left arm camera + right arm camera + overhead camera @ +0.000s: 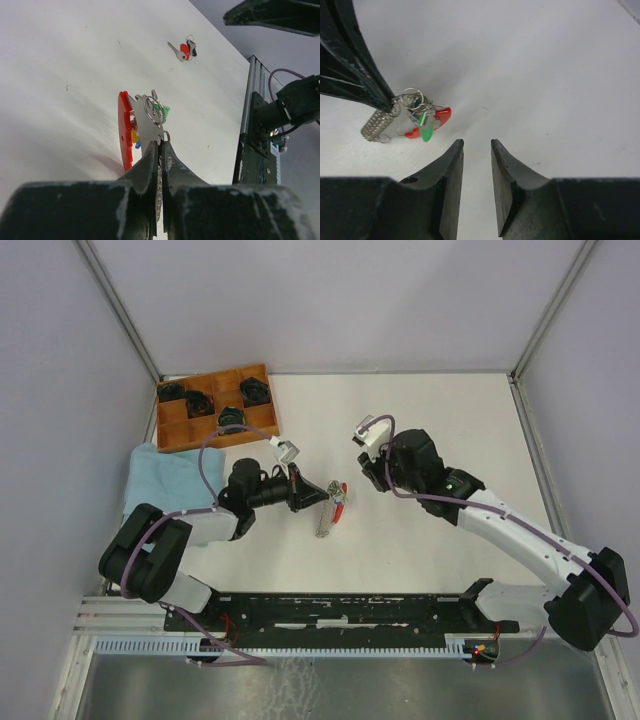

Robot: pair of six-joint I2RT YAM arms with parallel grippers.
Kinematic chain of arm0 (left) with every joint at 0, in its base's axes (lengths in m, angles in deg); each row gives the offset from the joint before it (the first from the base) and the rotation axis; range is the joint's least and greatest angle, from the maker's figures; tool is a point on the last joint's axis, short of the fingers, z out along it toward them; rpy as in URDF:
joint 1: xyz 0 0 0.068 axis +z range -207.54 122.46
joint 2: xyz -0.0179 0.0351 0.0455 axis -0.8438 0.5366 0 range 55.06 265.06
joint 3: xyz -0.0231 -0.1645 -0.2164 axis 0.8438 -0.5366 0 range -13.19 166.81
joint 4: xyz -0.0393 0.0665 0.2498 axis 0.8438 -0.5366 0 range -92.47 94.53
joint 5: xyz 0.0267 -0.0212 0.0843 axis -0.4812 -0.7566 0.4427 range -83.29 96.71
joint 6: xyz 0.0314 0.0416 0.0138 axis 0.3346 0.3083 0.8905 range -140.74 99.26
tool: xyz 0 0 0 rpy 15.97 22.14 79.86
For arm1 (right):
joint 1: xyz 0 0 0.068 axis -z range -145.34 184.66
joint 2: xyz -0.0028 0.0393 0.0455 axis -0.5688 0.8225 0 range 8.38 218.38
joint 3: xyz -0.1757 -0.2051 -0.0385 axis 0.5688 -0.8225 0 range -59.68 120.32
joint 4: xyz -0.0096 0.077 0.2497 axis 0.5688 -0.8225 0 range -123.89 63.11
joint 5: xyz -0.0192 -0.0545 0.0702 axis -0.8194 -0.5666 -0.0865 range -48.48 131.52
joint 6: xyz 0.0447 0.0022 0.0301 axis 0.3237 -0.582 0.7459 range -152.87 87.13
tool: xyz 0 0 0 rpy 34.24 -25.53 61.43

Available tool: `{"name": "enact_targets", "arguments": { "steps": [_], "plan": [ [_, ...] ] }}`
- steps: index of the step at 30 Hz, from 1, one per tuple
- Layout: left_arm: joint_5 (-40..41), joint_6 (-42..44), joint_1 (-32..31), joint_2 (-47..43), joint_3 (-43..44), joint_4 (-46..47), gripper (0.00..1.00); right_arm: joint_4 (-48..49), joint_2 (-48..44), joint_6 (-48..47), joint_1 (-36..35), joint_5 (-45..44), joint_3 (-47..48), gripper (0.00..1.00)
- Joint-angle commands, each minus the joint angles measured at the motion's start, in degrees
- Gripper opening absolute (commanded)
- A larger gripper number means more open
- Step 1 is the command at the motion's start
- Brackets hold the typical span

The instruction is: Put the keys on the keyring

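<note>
My left gripper (160,142) is shut on the silver-grey chain (376,125) of the keyring (152,107), holding it just above the table. A red loop strap (124,130) and a green-headed key (425,131) hang at the ring. In the top view this bundle (340,498) sits mid-table. My right gripper (476,142) is open and holds nothing, a short way right of the bundle (368,478). Further keys, one of them red-headed (182,50), lie loose on the table beyond the ring.
A wooden compartment tray (262,373) with dark round coils stands at the back left. A light blue cloth (165,475) lies under the left arm. White walls close in the table's back and sides.
</note>
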Motion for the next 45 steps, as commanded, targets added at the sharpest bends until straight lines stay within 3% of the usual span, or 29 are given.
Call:
{"name": "enact_targets", "arguments": {
  "steps": [1, 11, 18, 29, 45],
  "plan": [
    [1.4, -6.2, 0.6, 0.7, -0.8, 5.1, 0.03, 6.7, -1.7, 13.3, -0.2, 7.2, -2.0, 0.37],
    [2.4, -8.7, 0.6, 0.8, -2.9, 11.1, 0.03, 25.0, 1.2, 38.9, -0.2, 13.6, -10.9, 0.4],
    [3.1, -9.8, 0.6, 0.7, -3.8, 13.8, 0.03, 34.1, 3.7, 48.4, -0.3, 13.5, -15.7, 0.36],
    [3.4, -11.1, 0.6, 1.2, -4.3, 16.8, 0.03, 43.3, 9.3, 53.5, -0.3, 16.6, -17.5, 0.34],
    [4.1, -12.9, 0.7, 1.7, -5.0, 20.0, 0.03, 44.5, 10.8, 54.2, -0.3, 17.5, -19.8, 0.31]
  ]
}}
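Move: The right hand's aim, the keyring's rings with the green key hanging from them, lies about 8 cm to its left, 3 cm back and 7 cm below it. The red holder is some 7 cm left, 6 cm back and 9 cm below, while the grey coil hangs about 9 cm left, 8 cm back and 12 cm down. The left hand pinches just beneath the rings, which sit about 1 cm ahead of, 2 cm right of and 1 cm above its pads. The right hand comes back in from the side with its fingers still parted, going about 8 cm left and some 6 cm down while drawing back around 3 cm, towards the rings and green key at the left fingertips. On the way it rolls some 55 degrees about its own pointing line, clockwise as seen from behind the hand, ending pointed more to the left and a little flatter with the open tips close about the rings; the left hand holds nearly in place, keeping its pinch and tilting only slightly. ##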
